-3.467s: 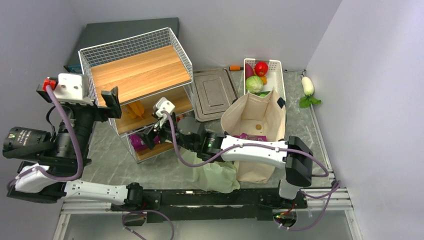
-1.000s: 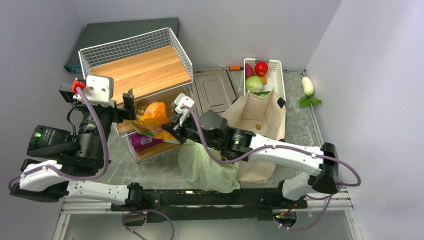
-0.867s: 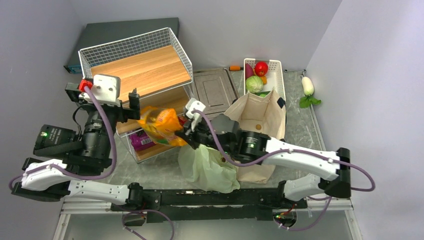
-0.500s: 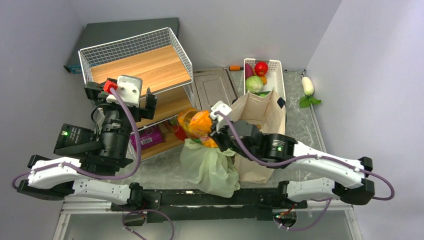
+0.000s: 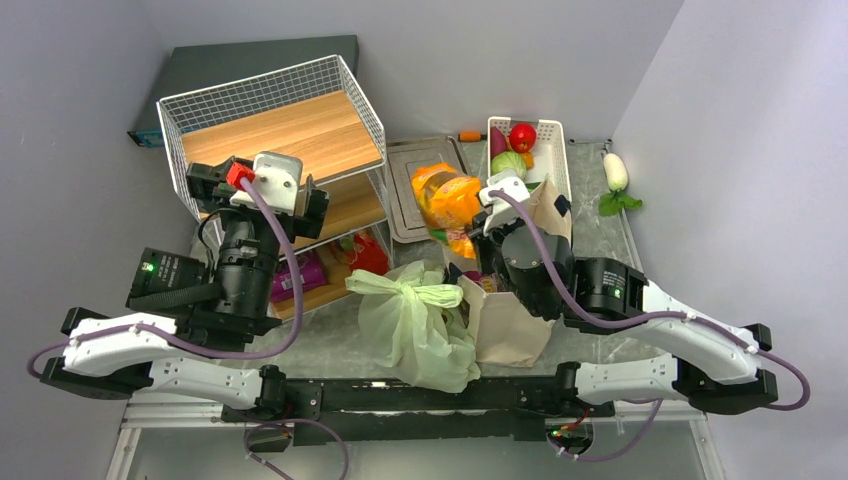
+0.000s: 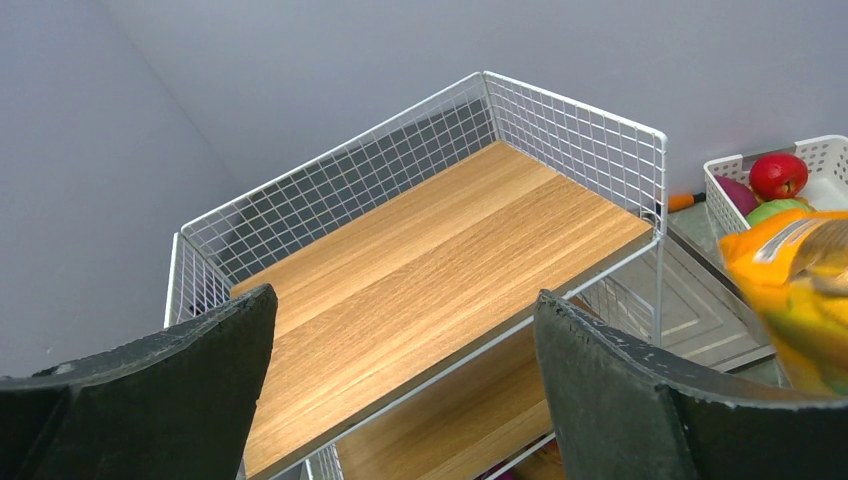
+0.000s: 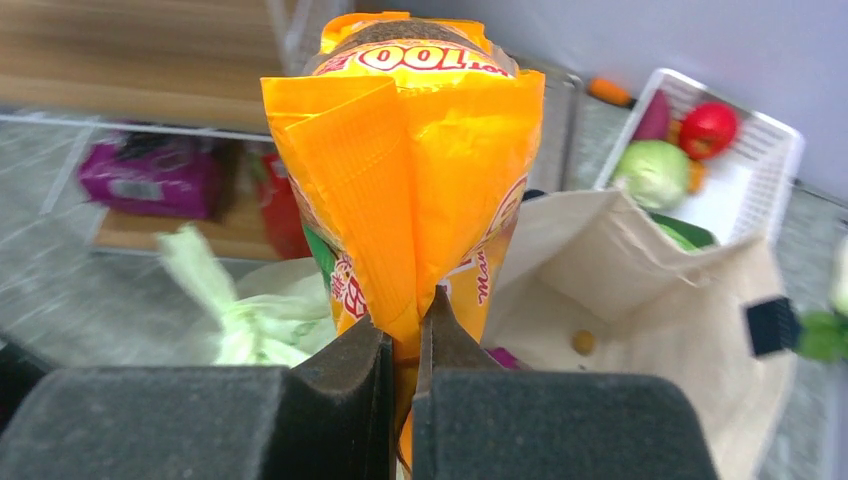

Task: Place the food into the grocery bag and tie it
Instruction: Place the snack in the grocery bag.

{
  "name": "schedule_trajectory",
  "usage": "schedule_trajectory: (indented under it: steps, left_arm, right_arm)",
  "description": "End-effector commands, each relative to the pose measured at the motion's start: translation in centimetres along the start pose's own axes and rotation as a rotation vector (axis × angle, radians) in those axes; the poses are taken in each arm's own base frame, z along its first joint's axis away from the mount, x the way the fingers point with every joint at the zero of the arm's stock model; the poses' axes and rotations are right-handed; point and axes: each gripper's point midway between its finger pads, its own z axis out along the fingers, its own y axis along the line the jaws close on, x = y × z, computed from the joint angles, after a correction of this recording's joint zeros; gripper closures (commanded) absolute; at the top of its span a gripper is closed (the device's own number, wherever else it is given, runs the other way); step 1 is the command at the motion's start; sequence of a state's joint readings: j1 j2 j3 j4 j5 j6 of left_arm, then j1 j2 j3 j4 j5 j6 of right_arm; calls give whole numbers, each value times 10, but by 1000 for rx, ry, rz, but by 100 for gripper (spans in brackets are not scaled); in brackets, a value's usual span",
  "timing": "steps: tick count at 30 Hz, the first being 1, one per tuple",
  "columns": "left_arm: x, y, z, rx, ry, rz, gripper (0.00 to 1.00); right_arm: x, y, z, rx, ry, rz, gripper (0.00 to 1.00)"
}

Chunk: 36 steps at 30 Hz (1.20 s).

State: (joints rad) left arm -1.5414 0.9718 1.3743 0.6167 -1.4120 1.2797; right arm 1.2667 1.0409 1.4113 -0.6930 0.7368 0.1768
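Note:
My right gripper [image 5: 468, 248] [image 7: 405, 320] is shut on the crimped end of an orange snack packet [image 5: 447, 198] [image 7: 410, 160]. It holds the packet upright in the air just off the far left edge of a beige canvas tote [image 5: 515, 320] [image 7: 640, 270]. The grocery bag [image 5: 415, 325] [image 7: 240, 320], pale green plastic, slumps on the table left of the tote with its handles bunched on top. My left gripper [image 5: 262, 190] [image 6: 405, 300] hangs open and empty in front of the wire shelf [image 5: 270, 130] [image 6: 440, 240].
A purple packet [image 5: 300, 275] and a red one [image 5: 365, 255] lie on the shelf's lowest board. A grey lid [image 5: 425, 210] lies behind the tote. A white basket [image 5: 552, 150] [image 7: 770, 150] holds a tomato and a cabbage. A white radish [image 5: 615, 172] lies far right.
The right arm pulled the orange packet out of the shelf and carried it right, up to the tote. The left gripper, still open, moved right toward the shelf.

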Motion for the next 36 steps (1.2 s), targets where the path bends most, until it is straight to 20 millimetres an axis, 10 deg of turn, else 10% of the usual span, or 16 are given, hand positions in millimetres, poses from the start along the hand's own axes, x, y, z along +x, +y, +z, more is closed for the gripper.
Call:
schedule_trajectory:
  steps: [1,17,36]
  left_arm:
    - [-3,9,1,-5,-11,-60,1]
    - [4,3,1,18,-24,-60,1]
    - [39,-139,7,650,28,86,1]
  right_arm:
    - [-23,-64,-17,329,-69,91,100]
    - [50,-117,6,435,200,190,100]
    - [108,-123,28,399,360,222,100]
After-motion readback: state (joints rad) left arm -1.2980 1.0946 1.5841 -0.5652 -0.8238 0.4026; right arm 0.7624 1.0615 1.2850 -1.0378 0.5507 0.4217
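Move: The right hand already pinches the orange snack; the middle of the canvas grocery bag lies some 8 cm to its right, 3 cm ahead and 22 cm below. The tied green bag is about 12 cm left and 10 cm back of the hand, the vegetable basket roughly 28 cm ahead and 14 cm right, both near 30 cm down. From the left hand, the grocery bag lies some 43 cm right, 4 cm ahead, 36 cm below. Right hand carries the pinched snack 11 cm right, then down into the grocery bag; left hand swings right. ##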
